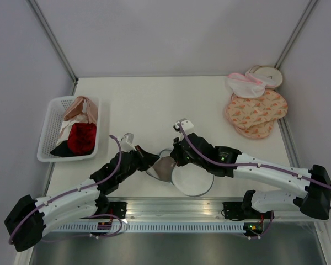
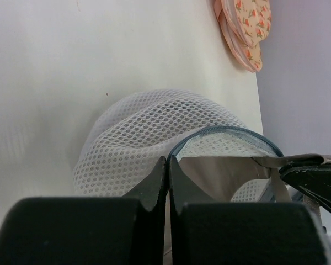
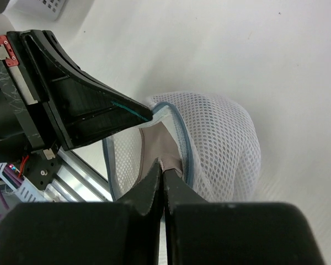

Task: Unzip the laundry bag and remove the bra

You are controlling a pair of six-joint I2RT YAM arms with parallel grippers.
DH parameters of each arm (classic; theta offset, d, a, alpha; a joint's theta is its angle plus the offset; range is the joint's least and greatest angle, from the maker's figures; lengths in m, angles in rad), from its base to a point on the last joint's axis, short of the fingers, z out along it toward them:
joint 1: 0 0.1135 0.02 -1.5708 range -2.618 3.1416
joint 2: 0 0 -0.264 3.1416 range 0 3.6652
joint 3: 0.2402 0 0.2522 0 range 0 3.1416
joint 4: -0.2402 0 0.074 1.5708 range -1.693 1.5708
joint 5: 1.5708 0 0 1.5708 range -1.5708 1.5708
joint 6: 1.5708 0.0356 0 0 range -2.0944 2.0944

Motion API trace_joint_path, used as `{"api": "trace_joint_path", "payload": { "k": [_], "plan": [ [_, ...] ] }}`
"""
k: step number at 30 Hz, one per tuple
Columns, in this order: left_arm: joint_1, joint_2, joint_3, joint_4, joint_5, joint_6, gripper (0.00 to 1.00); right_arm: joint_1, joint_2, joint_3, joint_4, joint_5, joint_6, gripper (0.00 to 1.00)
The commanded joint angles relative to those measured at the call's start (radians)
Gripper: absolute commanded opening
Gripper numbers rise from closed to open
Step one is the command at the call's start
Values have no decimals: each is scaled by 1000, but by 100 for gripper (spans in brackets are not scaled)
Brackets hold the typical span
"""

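The laundry bag (image 1: 193,179), round white mesh with a dark rim, lies open near the table's front edge. My left gripper (image 1: 154,160) is shut on the bag's zip rim; in the left wrist view its jaws (image 2: 169,159) pinch the blue-grey edge of the mesh (image 2: 149,130). The taupe bra (image 1: 164,168) pokes out of the opening. My right gripper (image 1: 174,162) is shut on the bra's edge (image 3: 157,146), its tips (image 3: 163,170) meeting at the mouth of the bag (image 3: 220,143). The rest of the bra is hidden inside.
A white basket (image 1: 48,132) at the left holds a red garment (image 1: 81,137) and a pink one (image 1: 81,107). Peach patterned rounds (image 1: 256,110) and a pink-trimmed mesh pouch (image 1: 245,85) lie at the back right. An aluminium rail (image 1: 176,207) runs along the near edge.
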Motion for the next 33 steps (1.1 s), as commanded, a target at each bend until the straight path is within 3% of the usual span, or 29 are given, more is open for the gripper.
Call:
{"api": "trace_joint_path", "payload": {
  "k": [1, 13, 26, 33],
  "plan": [
    [-2, 12, 29, 20, -12, -12, 2, 2, -20, 11, 12, 20, -35, 0],
    [-2, 28, 61, 7, -30, -4, 2, 0, -2, 63, 71, -672, -205, 0],
    [-2, 60, 81, 9, -35, 2, 2, -6, -206, 103, 149, -777, -328, 0],
    [-2, 88, 67, 34, -10, -6, 2, -10, -315, 102, 272, -470, -293, 0]
  ]
}}
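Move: The bra is still mostly in the bag mouth, with one end already in the right fingers. Its middle hangs about 5 cm left, 2 cm back and 9 cm below the right hand. The mouth's rim, pinched by the left fingers, is some 9 cm left, 2 cm farther out and 6 cm lower; the round mesh panel is 8 cm right, 8 cm back and 13 cm down. From the left hand the bra lies about 4 cm right, 4 cm back and 3 cm down. Keeping its pinch on the bra's end, the right hand draws it back towards the base by about 10 cm, veering slightly left while the wrist swings counter-clockwise some 40 degrees. It then climbs steeply, about 13 cm up in all, with the fingertips tipping upward. The left hand keeps hold of the blue rim and stays nearly in place as the counter-hold. ##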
